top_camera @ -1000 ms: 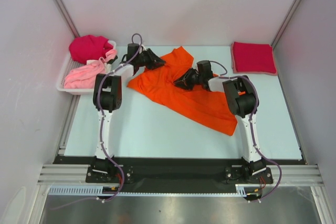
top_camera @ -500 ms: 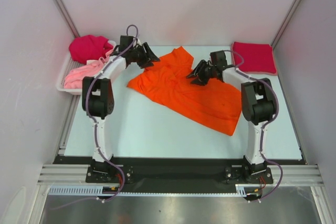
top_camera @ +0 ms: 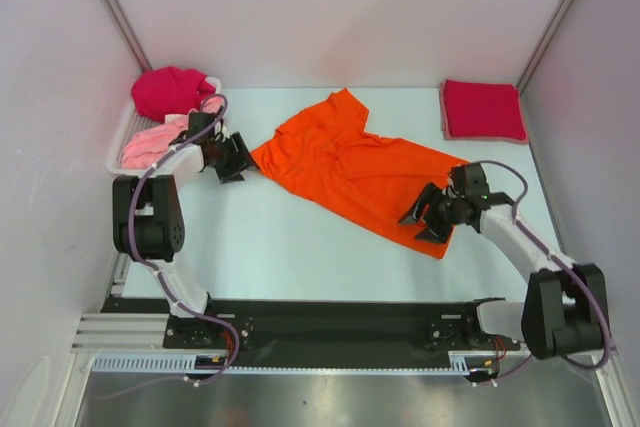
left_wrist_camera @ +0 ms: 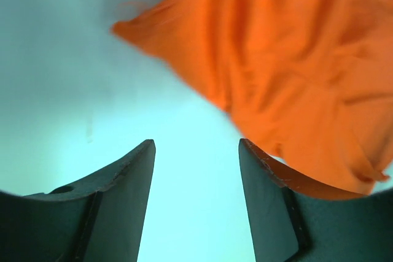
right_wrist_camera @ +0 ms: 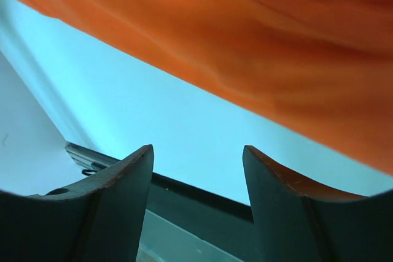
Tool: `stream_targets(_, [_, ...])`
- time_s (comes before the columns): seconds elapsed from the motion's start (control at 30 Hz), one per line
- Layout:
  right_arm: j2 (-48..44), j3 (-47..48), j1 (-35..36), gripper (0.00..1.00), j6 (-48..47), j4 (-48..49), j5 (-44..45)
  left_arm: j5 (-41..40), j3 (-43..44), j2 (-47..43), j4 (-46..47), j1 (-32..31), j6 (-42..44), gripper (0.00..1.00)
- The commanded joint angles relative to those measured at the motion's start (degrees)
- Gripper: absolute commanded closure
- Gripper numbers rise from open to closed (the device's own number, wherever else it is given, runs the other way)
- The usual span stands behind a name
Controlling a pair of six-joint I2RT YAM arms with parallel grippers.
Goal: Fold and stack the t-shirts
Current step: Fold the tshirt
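An orange t-shirt point(top_camera: 350, 167) lies spread, slightly wrinkled, across the middle of the pale blue table. My left gripper point(top_camera: 242, 160) is open and empty, low over the table just left of the shirt's left corner. In the left wrist view the shirt point(left_wrist_camera: 288, 59) fills the upper right, with bare table between the fingers point(left_wrist_camera: 132, 176). My right gripper point(top_camera: 414, 219) is open and empty at the shirt's near right hem. In the right wrist view the shirt point(right_wrist_camera: 258, 41) spans the top. A folded dark red shirt point(top_camera: 483, 110) lies at the back right.
A white basket point(top_camera: 125, 162) at the back left holds a crimson garment point(top_camera: 165, 90) and a pink garment point(top_camera: 150, 144). Grey walls enclose the table on three sides. The table's black front edge point(right_wrist_camera: 196, 197) shows in the right wrist view.
Both arms have swung outward from the shirt's middle. The left gripper moved left and nearer, to the shirt's left corner. The right gripper moved nearer, to the near right hem.
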Motion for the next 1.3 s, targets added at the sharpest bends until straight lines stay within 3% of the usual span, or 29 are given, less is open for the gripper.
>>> stream_targets(0.0, [-7.8,-4.7,-3.2,0.33,2.5,-4.0,-0.2,-7.1,-2.6,-3.8,3.5,1.3,-1.7,0.37])
stream_targets(0.1, [-12.6,-8.1,-7.2,0.32,3.9,-5.4,-0.3,-10.4,-3.0,-2.3,5.7,1.5,-4.8,0.37])
stream_targets(0.3, [-12.2,-14.9,-12.7,0.32,6.2,-2.9,-4.8,-10.0,0.7,3.4,9.6,1.6,-9.9,0.37])
stream_targets(0.53, [-13.1,-15.4,-17.9,0.32,5.4,-2.6,-5.8,-10.4,2.7,5.6,9.2,1.6,-13.8,0.39])
stream_targets(0.67, [-12.5,-15.1,-18.2,0.32,5.8,-2.0,-5.9,-11.1,3.0,6.0,8.2,1.4,-17.4,0.43])
stream_targets(1.27, [-13.8,-8.8,-20.4,0.32,3.2,-9.5,-5.1,-19.7,10.0,11.2,0.7,-2.8,-19.0,0.41])
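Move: Ahead of the left hand by about 8 cm, roughly 2 cm to its left and 7 cm below, lies the t-shirt's pointed left corner; the collar is some 31 cm ahead and 22 cm right of that hand, the clothes basket about 15 cm ahead and 21 cm left. The right hand has the near hem corner roughly 11 cm to its right, 2 cm back and 8 cm below, and the far hem corner some 27 cm ahead and 18 cm right. Lining up on two corners with open fingers, the left hand first dips and shifts left, then goes forward over the table towards the left corner, turning about 20 degrees counter-clockwise, and finally sinks some 3 cm while easing back. The right hand swings right and back towards the near hem corner, turning about 20 degrees clockwise, sinks about 4 cm, then rises again and edges forward. ##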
